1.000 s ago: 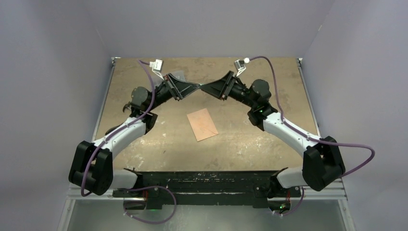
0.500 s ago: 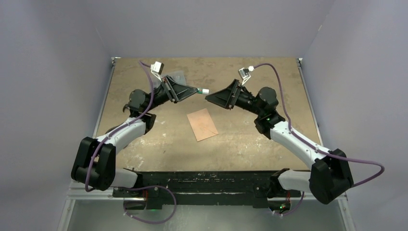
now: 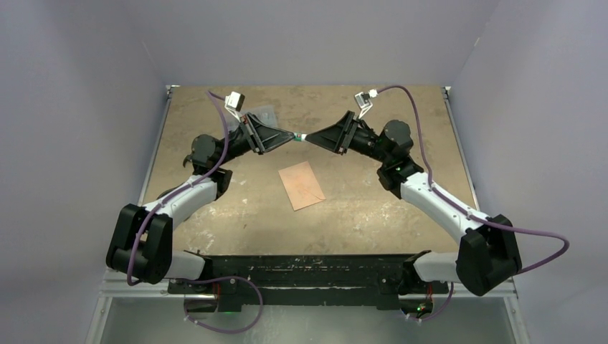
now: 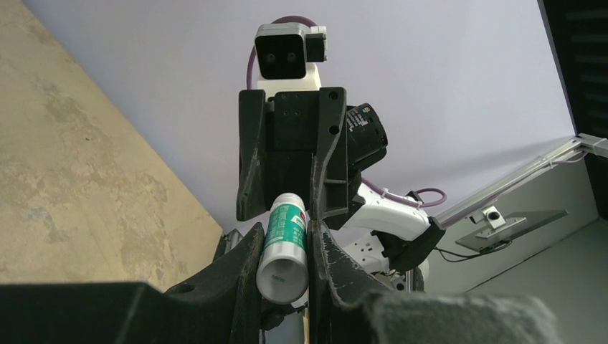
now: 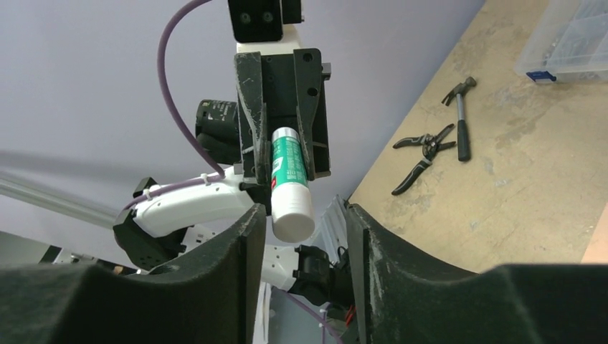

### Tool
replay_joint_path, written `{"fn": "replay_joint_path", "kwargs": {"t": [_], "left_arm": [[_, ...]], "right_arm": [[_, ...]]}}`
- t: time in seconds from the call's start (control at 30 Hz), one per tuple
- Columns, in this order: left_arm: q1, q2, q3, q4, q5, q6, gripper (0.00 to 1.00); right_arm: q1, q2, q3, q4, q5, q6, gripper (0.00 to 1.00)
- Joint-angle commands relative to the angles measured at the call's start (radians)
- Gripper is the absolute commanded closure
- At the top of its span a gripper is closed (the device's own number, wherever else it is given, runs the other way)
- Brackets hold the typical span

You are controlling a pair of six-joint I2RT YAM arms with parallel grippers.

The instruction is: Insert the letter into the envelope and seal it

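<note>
The salmon-pink envelope (image 3: 301, 185) lies flat at mid-table, and its corner (image 5: 599, 247) shows in the right wrist view. The letter is out of view. Above the table, my left gripper (image 3: 290, 135) is shut on a green-and-white glue stick (image 4: 285, 244), whose white cap end (image 5: 292, 215) points at the right arm. My right gripper (image 5: 305, 215) is open, with its fingers on either side of that cap and a gap on both sides. In the top view the two grippers meet tip to tip at the glue stick (image 3: 301, 136).
A hammer (image 5: 461, 122) and pliers (image 5: 423, 154) lie on the far left part of the table. A clear plastic box (image 3: 265, 113) sits behind the left gripper. Grey walls close in the table's back and sides.
Half a second ago the right gripper had drawn back from the glue stick. It has now moved in again round the cap, with narrower jaws. The left gripper barely moved.
</note>
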State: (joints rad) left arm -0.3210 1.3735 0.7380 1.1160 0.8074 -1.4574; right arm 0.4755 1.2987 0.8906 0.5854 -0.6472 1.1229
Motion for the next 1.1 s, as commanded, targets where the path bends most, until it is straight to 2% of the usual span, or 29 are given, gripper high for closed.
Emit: {"fn": "replay_joint_path", "kwargs": {"t": [0.0,0.23,0.43,0.63,0.73,0.83,1.07], "left_arm": [[0.005,-0.014,-0.005,0.064,0.006,-0.014,1.0],[0.003,-0.013,-0.007,0.084,0.008,-0.023,1.0],[-0.034,-0.002,-0.012,0.149,0.005,0.0,1.0],[-0.084,0.034,0.004,0.168,0.033,0.058,1.0],[-0.094,0.028,0.022,0.111,0.043,0.108,1.0],[-0.113,0.021,0.06,0.03,0.051,0.164,1.0],[-0.156,0.042,0.101,-0.002,0.08,0.184,1.0]], "right_arm": [[-0.002,0.006,0.044,0.056,-0.025,-0.001,0.57],[-0.001,0.052,0.038,0.154,-0.058,0.057,0.74],[0.008,0.097,0.008,0.342,-0.106,0.173,1.0],[0.058,0.18,-0.034,0.665,-0.148,0.342,1.0],[0.083,0.192,-0.017,0.647,-0.159,0.317,1.0],[0.114,0.191,0.021,0.531,-0.153,0.238,1.0],[0.168,0.248,0.032,0.621,-0.162,0.284,1.0]]}}
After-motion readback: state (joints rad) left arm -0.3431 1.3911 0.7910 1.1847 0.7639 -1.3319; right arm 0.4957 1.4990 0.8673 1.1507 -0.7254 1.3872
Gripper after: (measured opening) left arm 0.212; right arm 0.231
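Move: The glue stick's white cap sits just beyond the right fingertips' hold, about 2 cm to the hand's left and otherwise level with it; from the left gripper, which holds the other end, it is some 3 cm to the right and 1 cm back. The envelope lies on the table roughly 33 cm below the right hand, 3 cm ahead and 2 cm to its left. The parts box is about 26 cm ahead of that hand, 20 cm left and 32 cm below. Close the half-open right fingers onto the cap of the glue stick while easing that hand about 2 cm up and nearly as far left, tipping its fingertips up and swinging them towards the base by roughly 15 degrees in all. Keep the left gripper shut on the stick's other end, hold it nearly still at first, then roll it about 10 degrees and raise it some 2 cm. ##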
